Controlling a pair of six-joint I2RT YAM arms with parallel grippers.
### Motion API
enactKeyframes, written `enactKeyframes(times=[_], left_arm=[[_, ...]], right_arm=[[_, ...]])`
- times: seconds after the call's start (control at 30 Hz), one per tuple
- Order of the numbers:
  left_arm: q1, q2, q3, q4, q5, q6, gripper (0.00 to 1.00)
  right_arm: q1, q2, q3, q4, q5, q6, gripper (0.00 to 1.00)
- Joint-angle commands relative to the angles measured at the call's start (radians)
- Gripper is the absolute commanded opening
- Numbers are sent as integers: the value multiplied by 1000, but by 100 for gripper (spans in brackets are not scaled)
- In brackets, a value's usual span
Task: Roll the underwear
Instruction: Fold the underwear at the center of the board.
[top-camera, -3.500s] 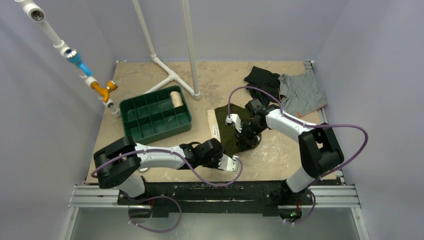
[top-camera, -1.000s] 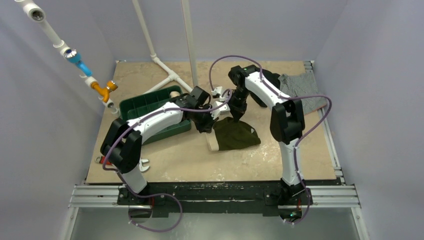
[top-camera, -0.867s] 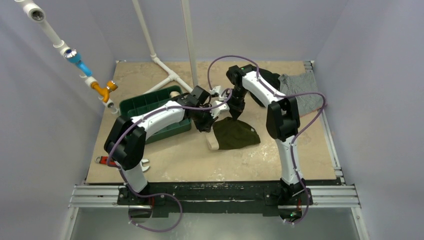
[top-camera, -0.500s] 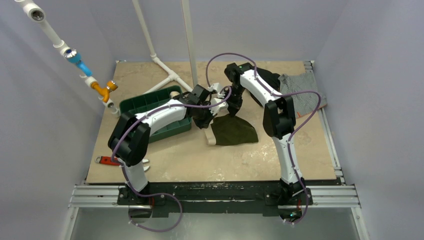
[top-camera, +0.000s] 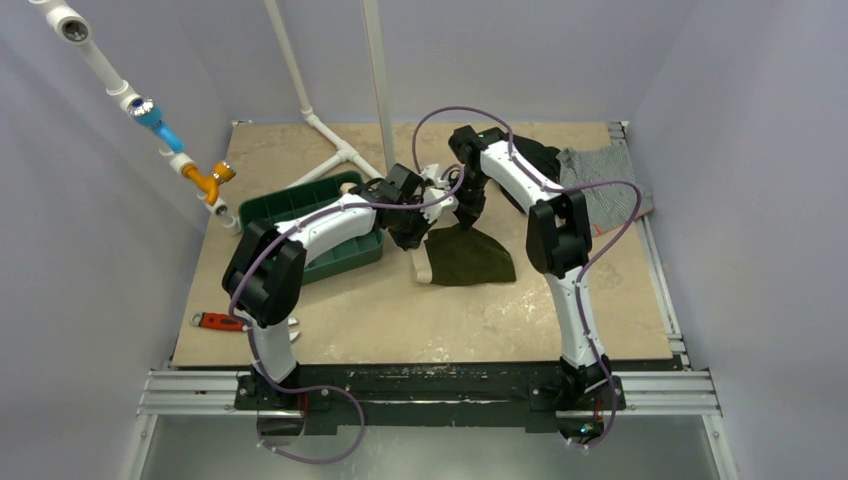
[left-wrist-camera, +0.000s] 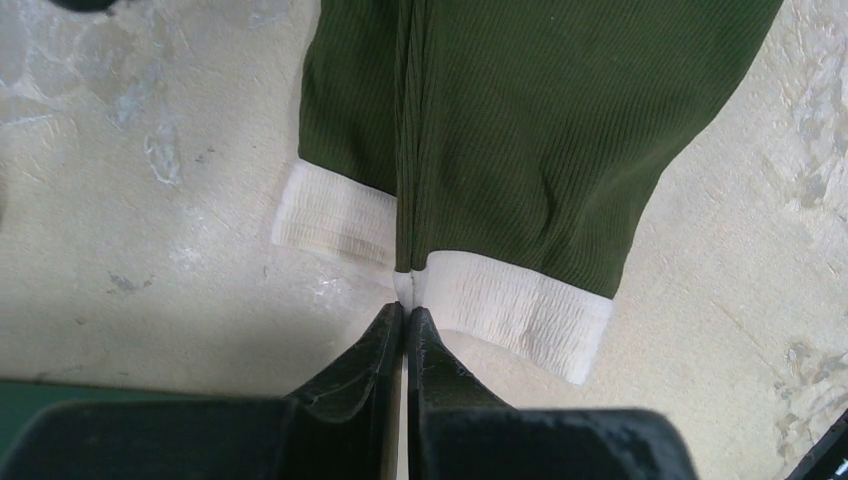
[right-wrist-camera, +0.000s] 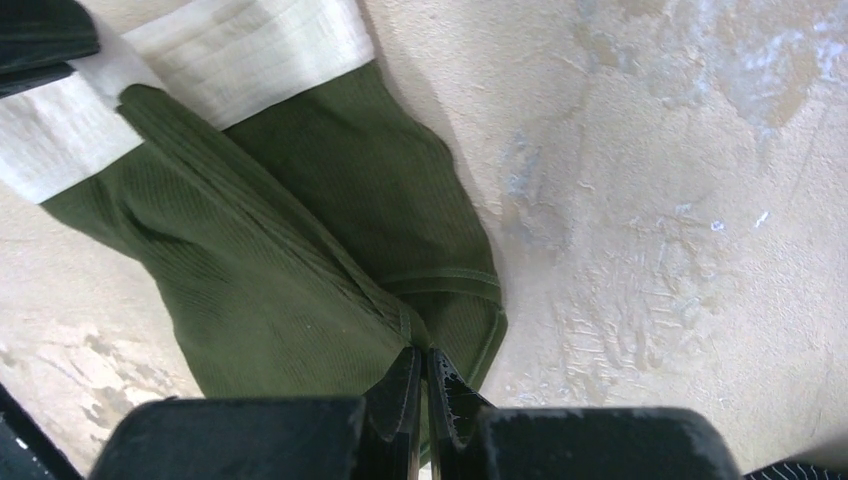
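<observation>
The underwear (top-camera: 466, 259) is olive-green cloth with a cream waistband and lies mid-table, its far edge raised between both arms. In the left wrist view my left gripper (left-wrist-camera: 405, 305) is shut on the middle of the waistband (left-wrist-camera: 520, 305), pinching it into a ridge along the underwear (left-wrist-camera: 520, 120). In the right wrist view my right gripper (right-wrist-camera: 422, 358) is shut on the stitched hem at the other end of the underwear (right-wrist-camera: 260, 290). From above, the left gripper (top-camera: 420, 236) and the right gripper (top-camera: 466, 221) stand close together over the cloth's far side.
A green compartment tray (top-camera: 335, 262) sits left of the underwear, under my left arm. A black garment (top-camera: 535, 150) and a grey striped garment (top-camera: 605, 190) lie at the far right. A white pipe stand (top-camera: 345, 150) rises at the back. A red-handled tool (top-camera: 215, 321) lies near left.
Both grippers, now shut on the underwear, have drawn it a little to the left and farther back. The cloth has pulled from a rounded patch into a tauter, more triangular shape.
</observation>
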Motion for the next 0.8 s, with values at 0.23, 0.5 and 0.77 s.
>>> enactKeyframes(times=[0.23, 0.5, 0.77], left_arm=[[9, -6, 72, 75, -116, -77, 0], [9, 62, 128, 83, -242, -121, 0], [7, 127, 191, 80, -289, -144, 0]], right_arm=[[-41, -99, -84, 117, 38, 42, 2], [-65, -137, -105, 156, 28, 68, 2], [-76, -137, -97, 179, 46, 94, 0]])
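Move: The left hand has the waistband's middle pinched and the right hand the garment's top edge farther right; the underwear's middle lies about 11 cm right of the left hand and 3 cm back, and some 7 cm straight back from the right hand, a few centimetres lower. From the left hand, the pipe foot stands roughly 16 cm ahead and 3 cm left, the green tray's centre 19 cm left and 4 cm ahead. From the right hand, the black clothes lie about 15 cm ahead and 12 cm right. Forward over the board go both hands, keeping their pinch and drawing the underwear with them. The left travels about 6 cm towards the pipe foot, turning some 10 degrees counter-clockwise. The right first dips and eases right, then rises and reaches forward towards the black clothes, ending only 3 cm ahead and 2 cm right, turned slightly clockwise. ##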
